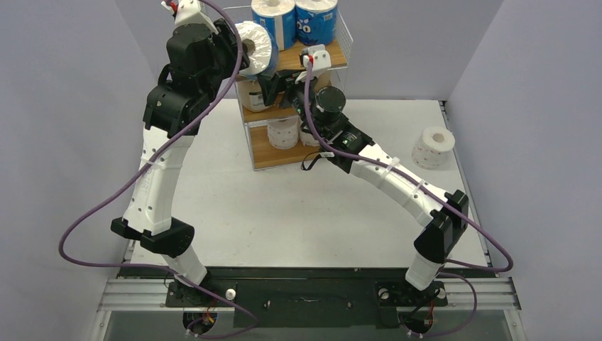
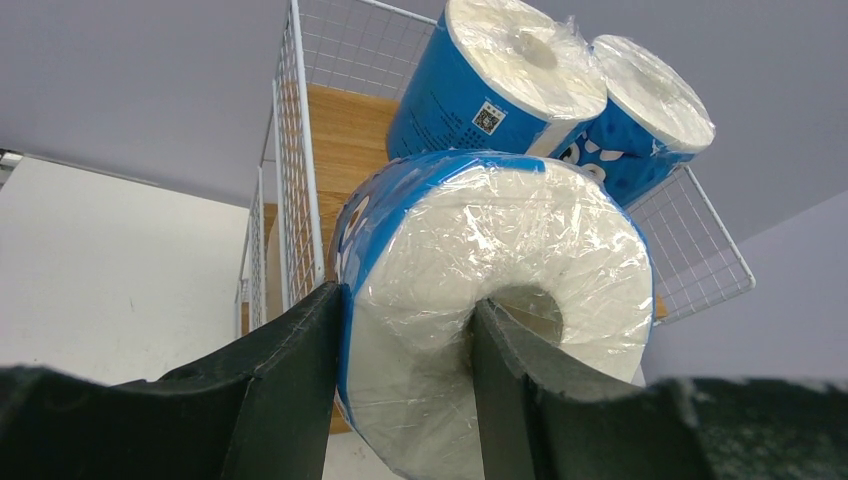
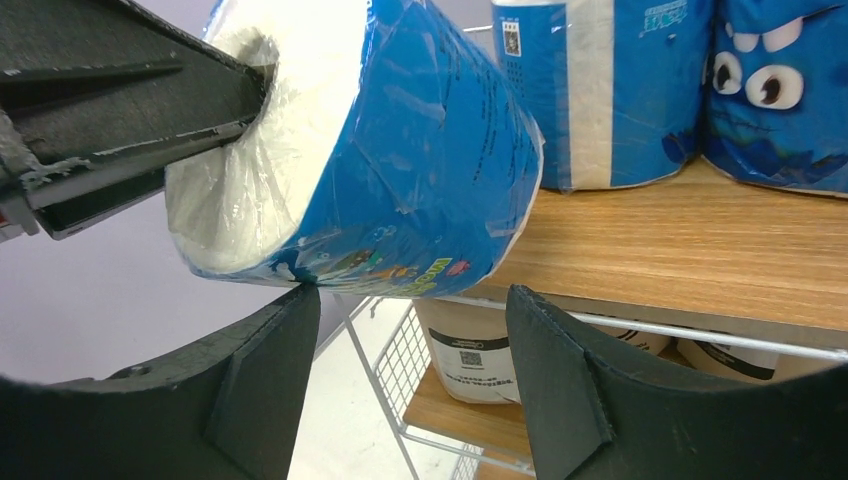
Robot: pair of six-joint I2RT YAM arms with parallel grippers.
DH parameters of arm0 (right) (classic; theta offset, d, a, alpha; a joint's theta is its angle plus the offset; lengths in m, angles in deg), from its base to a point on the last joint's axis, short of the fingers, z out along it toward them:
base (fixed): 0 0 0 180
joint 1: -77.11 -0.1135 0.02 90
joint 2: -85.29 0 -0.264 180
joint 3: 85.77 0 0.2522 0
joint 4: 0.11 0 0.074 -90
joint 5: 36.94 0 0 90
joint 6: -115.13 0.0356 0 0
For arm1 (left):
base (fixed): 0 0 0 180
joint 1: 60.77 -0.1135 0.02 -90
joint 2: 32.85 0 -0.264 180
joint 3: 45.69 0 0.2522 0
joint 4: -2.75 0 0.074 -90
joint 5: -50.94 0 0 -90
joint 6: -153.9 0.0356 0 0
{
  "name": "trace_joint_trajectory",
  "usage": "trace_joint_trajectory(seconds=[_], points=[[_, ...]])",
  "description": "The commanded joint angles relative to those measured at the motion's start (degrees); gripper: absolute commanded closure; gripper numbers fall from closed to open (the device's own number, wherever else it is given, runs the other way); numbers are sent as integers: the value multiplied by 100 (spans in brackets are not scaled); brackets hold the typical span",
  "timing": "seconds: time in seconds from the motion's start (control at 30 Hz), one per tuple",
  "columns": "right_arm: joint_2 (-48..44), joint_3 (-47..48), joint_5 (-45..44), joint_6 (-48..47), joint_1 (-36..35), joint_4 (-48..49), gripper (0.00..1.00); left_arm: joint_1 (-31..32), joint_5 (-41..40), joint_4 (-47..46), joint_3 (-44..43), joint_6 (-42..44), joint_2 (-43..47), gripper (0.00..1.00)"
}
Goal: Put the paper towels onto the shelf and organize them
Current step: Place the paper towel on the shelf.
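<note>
My left gripper (image 2: 408, 298) is shut on a blue-wrapped paper towel roll (image 2: 500, 260), one finger in its hollow core and the other on its outer wrap. The roll (image 1: 254, 47) hangs tilted at the left front edge of the shelf's top board (image 3: 680, 240). Two more blue rolls (image 1: 273, 18) (image 1: 316, 20) stand upright at the back of that board. Just under the held roll (image 3: 420, 150), my right gripper (image 3: 412, 292) is open and holds nothing; its left fingertip reaches the roll's underside.
Tan-wrapped rolls (image 3: 475, 360) stand on the middle tier, and a white roll (image 1: 284, 133) on the bottom one. Another white roll (image 1: 433, 145) lies on the table at the right. The shelf's white wire side (image 2: 300, 200) rises just left of the held roll.
</note>
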Motion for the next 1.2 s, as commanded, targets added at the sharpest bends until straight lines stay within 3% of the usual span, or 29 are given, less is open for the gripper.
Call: trace_joint_trajectory(seconds=[0.0, 0.57, 0.9, 1.17], points=[[101, 382, 156, 110, 33, 53, 36, -24, 127, -435, -257, -79, -21, 69], [235, 734, 235, 158, 56, -121, 36, -24, 279, -439, -239, -178, -40, 43], [349, 882, 291, 264, 121, -301, 36, -24, 273, -465, -126, -185, 52, 39], [771, 1533, 309, 291, 241, -785, 36, -24, 299, -688, 12, -183, 258, 34]])
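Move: The left hand still pinches the tilted blue paper towel by its end, a finger in the core; its middle is about 5 cm ahead and 4 cm right, level. From the right hand it lies some 6 cm ahead, 4 cm left and 4 cm up. Two blue rolls stand at the back of the top shelf, about 15 cm ahead of the left hand, 8 and 19 cm to its right, at its height. Left fingers open, releasing the roll; right fingertips edge about 2 cm forward, up and left against its lower side. ##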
